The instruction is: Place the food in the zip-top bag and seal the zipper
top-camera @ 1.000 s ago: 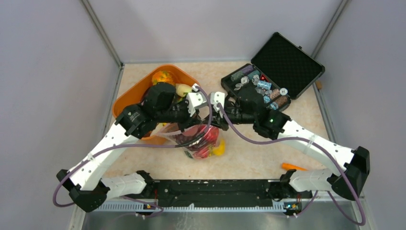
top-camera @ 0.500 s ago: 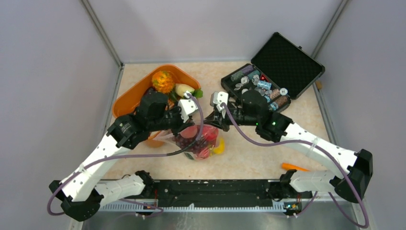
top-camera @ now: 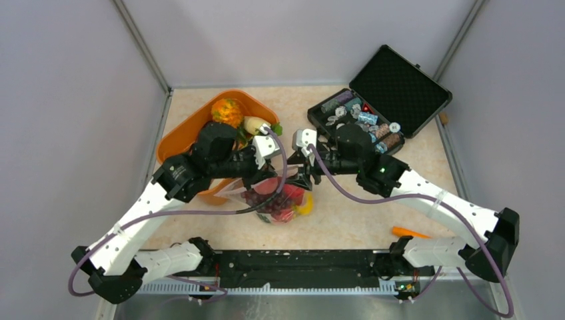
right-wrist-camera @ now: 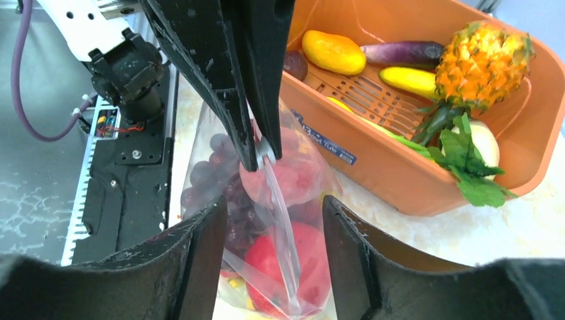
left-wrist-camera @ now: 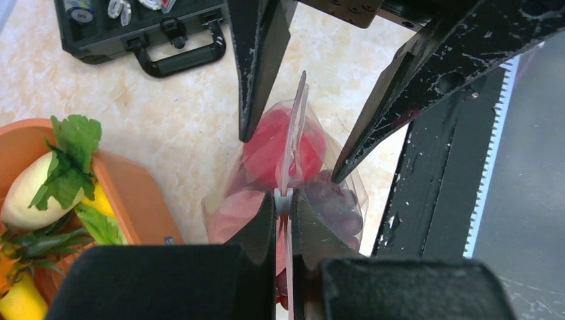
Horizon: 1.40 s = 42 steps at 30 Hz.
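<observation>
The zip-top bag (top-camera: 280, 200) stands on the table holding food: red apples (right-wrist-camera: 300, 267), purple grapes (left-wrist-camera: 336, 200) and a yellow piece (top-camera: 307, 205). My left gripper (left-wrist-camera: 284, 200) is shut on the white slider of the zipper (left-wrist-camera: 295, 127), whose pink strip rises upright from its fingertips. My right gripper (right-wrist-camera: 273, 203) is open. Its fingers (left-wrist-camera: 253, 100) stand on either side of the strip's far end without touching it. Seen from above, the two grippers face each other over the bag, left gripper (top-camera: 265, 175) and right gripper (top-camera: 303, 180).
An orange basket (top-camera: 180, 137) behind the bag holds a pineapple (right-wrist-camera: 480, 63), a white radish with leaves (left-wrist-camera: 30, 190) and other toy vegetables. An open black case (top-camera: 390, 90) of small rolls and coils sits back right. An orange piece (top-camera: 408, 232) lies front right. A black rail (top-camera: 300, 260) runs along the near edge.
My right gripper has opened and let go of the zipper strip. The left arm drew back to the left, then shifted slightly right, still gripping the slider.
</observation>
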Available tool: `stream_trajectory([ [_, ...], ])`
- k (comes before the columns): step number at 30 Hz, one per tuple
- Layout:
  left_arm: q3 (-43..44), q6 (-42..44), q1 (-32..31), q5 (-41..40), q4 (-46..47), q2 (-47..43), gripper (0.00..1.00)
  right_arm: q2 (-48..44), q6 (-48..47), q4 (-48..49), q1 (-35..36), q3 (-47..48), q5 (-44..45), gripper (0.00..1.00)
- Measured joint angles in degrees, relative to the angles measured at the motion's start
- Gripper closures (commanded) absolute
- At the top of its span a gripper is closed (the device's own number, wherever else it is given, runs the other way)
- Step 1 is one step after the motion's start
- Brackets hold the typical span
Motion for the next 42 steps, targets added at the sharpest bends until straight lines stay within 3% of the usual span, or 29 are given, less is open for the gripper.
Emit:
stream_trajectory([
  [8, 1.8, -0.1, 0.0, 3.8, 0.0, 2.0, 1.00, 1.6, -3.1, -3.3, 0.0, 3.6, -1.4, 0.46],
  [11, 2.3, -0.1, 0.0, 4.5, 0.0, 2.5, 1.00, 2.2, -3.8, -4.0, 0.0, 3.8, -1.7, 0.60],
  [15, 2.3, -0.1, 0.0, 4.9, 0.0, 2.9, 1.00, 2.9, -4.5, -5.2, 0.0, 4.1, -2.1, 0.71],
  [18, 2.4, -0.2, 0.0, 4.8, 0.0, 3.4, 1.00, 2.9, -4.8, -5.0, 0.0, 4.1, -2.3, 0.97],
  [19, 2.4, -0.1, 0.0, 4.8, 0.0, 3.7, 1.00, 2.9, -4.7, -5.0, 0.0, 4.1, -2.6, 1.00],
  [26, 2.4, -0.2, 0.0, 3.6, 0.0, 3.7, 1.00, 2.9, -4.1, -5.0, 0.0, 4.0, -1.7, 1.00],
  [42, -5.8, -0.2, -0.1, -10.6, -0.8, -6.5, 1.00, -1.2, -1.8, -3.6, -0.3, 0.4, 7.3, 1.00],
])
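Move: Between the right hand's parted fingers, practically at its hand point, lies the bag's zipper strip; the slider sits some 4 cm to its left, the red fruit about 9 cm below. The left hand already holds the slider; the zipper's left end lies roughly 13 cm left and 3 cm back, the peach 8 cm below and about 2 cm forward, the grapes 9 cm below and 3 cm back, each 1 cm left. Shutting on the zipper strip, the right fingers pinch it while the left hand, keeping its grip on the slider, first eases nearly 2 cm right towards them. Then the left hand pulls the slider back left about 5 cm, sinking 2 cm, along the zipper and away from the right hand, which draws 2 cm forward and right against it. ##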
